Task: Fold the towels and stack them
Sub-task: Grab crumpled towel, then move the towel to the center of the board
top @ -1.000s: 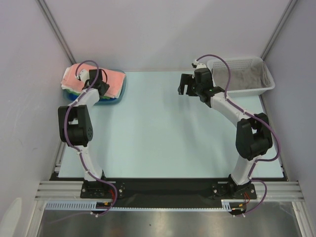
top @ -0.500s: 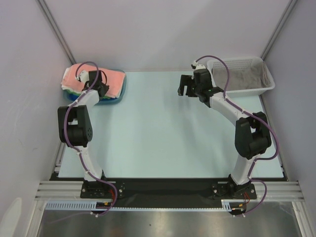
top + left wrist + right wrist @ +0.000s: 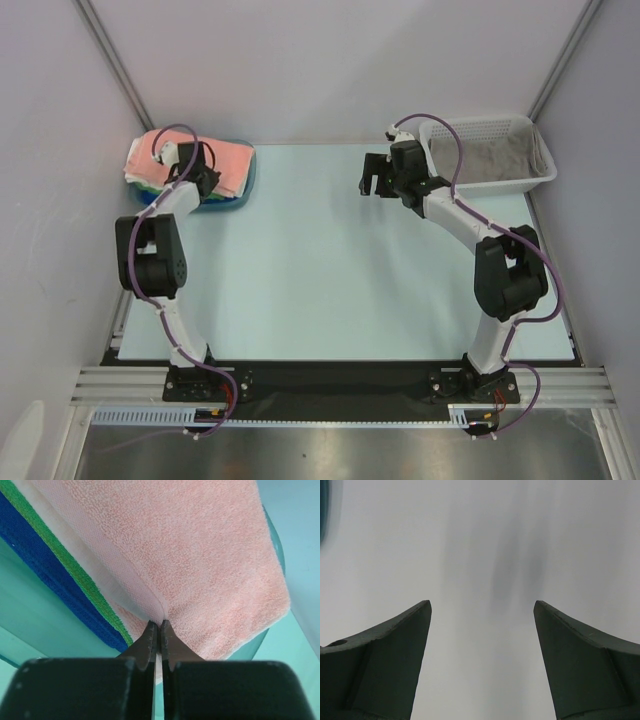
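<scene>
A stack of folded towels lies on the blue tray (image 3: 243, 188) at the back left, with a salmon pink towel (image 3: 200, 555) on top. Below it show white (image 3: 87, 555), green (image 3: 75, 572) and blue (image 3: 50, 570) layers. My left gripper (image 3: 159, 625) is shut on the near edge of the pink towel, which puckers between its tips. In the top view that left gripper (image 3: 205, 170) sits over the stack. A grey towel (image 3: 500, 155) lies in the white basket (image 3: 545, 170). My right gripper (image 3: 372, 177) hangs open over the table, nothing between its fingers (image 3: 400, 640).
The white basket stands at the back right corner, just right of my right wrist. Grey walls close the back and both sides. The tray's teal rim (image 3: 272, 545) curves round the stack.
My left gripper has closed onto the pink towel's edge. My right gripper has stayed in place, still open.
</scene>
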You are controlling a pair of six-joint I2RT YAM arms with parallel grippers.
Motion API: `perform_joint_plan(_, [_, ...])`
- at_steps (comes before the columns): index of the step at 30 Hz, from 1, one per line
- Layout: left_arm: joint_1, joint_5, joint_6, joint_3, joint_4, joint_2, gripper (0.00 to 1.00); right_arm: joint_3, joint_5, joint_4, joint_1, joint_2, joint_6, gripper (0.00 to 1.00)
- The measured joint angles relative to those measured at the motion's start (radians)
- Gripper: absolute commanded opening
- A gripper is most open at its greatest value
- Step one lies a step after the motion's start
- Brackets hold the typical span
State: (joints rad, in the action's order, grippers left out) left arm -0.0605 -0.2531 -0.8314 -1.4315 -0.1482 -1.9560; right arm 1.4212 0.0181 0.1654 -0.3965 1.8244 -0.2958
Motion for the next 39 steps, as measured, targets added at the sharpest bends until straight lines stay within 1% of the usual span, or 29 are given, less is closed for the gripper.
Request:
perform_joint_plan(5, [0.000,0.011,0.006,0.002,0.017,0.035,0.00,0.000,0.000,0.000,0.000,0.001,0.000,0.88])
perform_joint_plan(7, [0.000,0.023,0.016,0.014,0.047,0.058,0.00,0.000,0.000,0.000,-0.002,0.001,0.000,0.88])
perform_joint_plan(15, [0.023,0.064,0.105,0.229,0.336,0.251,0.00,0.010,0.000,-0.003,-0.011,0.015,0.001,0.88])
perform_joint_plan(18, [0.072,0.065,0.161,0.288,0.438,0.324,0.00,0.012,0.000,-0.002,-0.014,0.019,0.001,0.88])
perform_joint_plan(21, [0.160,0.058,0.224,0.338,0.527,0.400,0.00,0.027,0.001,-0.002,-0.014,0.029,0.001,0.88])
perform_joint_plan(23, [0.230,0.044,0.275,0.352,0.558,0.449,0.00,0.045,0.003,0.000,-0.014,0.038,0.001,0.88])
perform_joint_plan(27, [0.357,0.016,0.388,0.318,0.569,0.517,0.00,0.079,0.013,0.014,-0.015,0.046,0.001,0.88])
perform_joint_plan(33, [0.528,-0.035,0.571,0.085,0.504,0.564,0.00,0.106,0.045,0.034,-0.015,0.017,-0.002,0.88])
perform_joint_plan(36, [0.610,-0.031,0.606,0.002,0.480,0.605,0.00,0.106,0.061,0.055,-0.015,-0.027,-0.012,0.88])
perform_joint_plan(38, [0.648,-0.030,0.605,-0.018,0.462,0.638,0.00,0.106,0.076,0.062,-0.017,-0.065,-0.019,0.88])
perform_joint_plan(39, [0.658,-0.030,0.598,-0.014,0.450,0.656,0.02,0.105,0.084,0.061,-0.018,-0.084,-0.023,0.88])
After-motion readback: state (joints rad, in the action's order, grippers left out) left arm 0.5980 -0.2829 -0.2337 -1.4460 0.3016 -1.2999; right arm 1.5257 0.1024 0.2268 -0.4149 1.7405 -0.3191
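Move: The left fingers are already shut on the near edge of the salmon towel, whose middle lies about 6 cm ahead and 3 cm to the left, roughly level with them. The blue bin with the stack is centred some 3 cm ahead, 2 cm left and 6 cm below. The clear middle of the table, the way the towel goes, is roughly 30 cm right, 12 cm back and 11 cm lower. From the right hand the salmon towel's middle lies about 48 cm left, 5 cm ahead and 5 cm lower. Keeping its pinch on the salmon towel's edge, the left gripper pulls it off the stack, first straight up, then also sweeping right and back over the table, some 40 cm up and 25 cm across in all. Its fingers tip up by about 60 degrees and swing clockwise. The right gripper, still wide open, rises late by about 8 cm. ##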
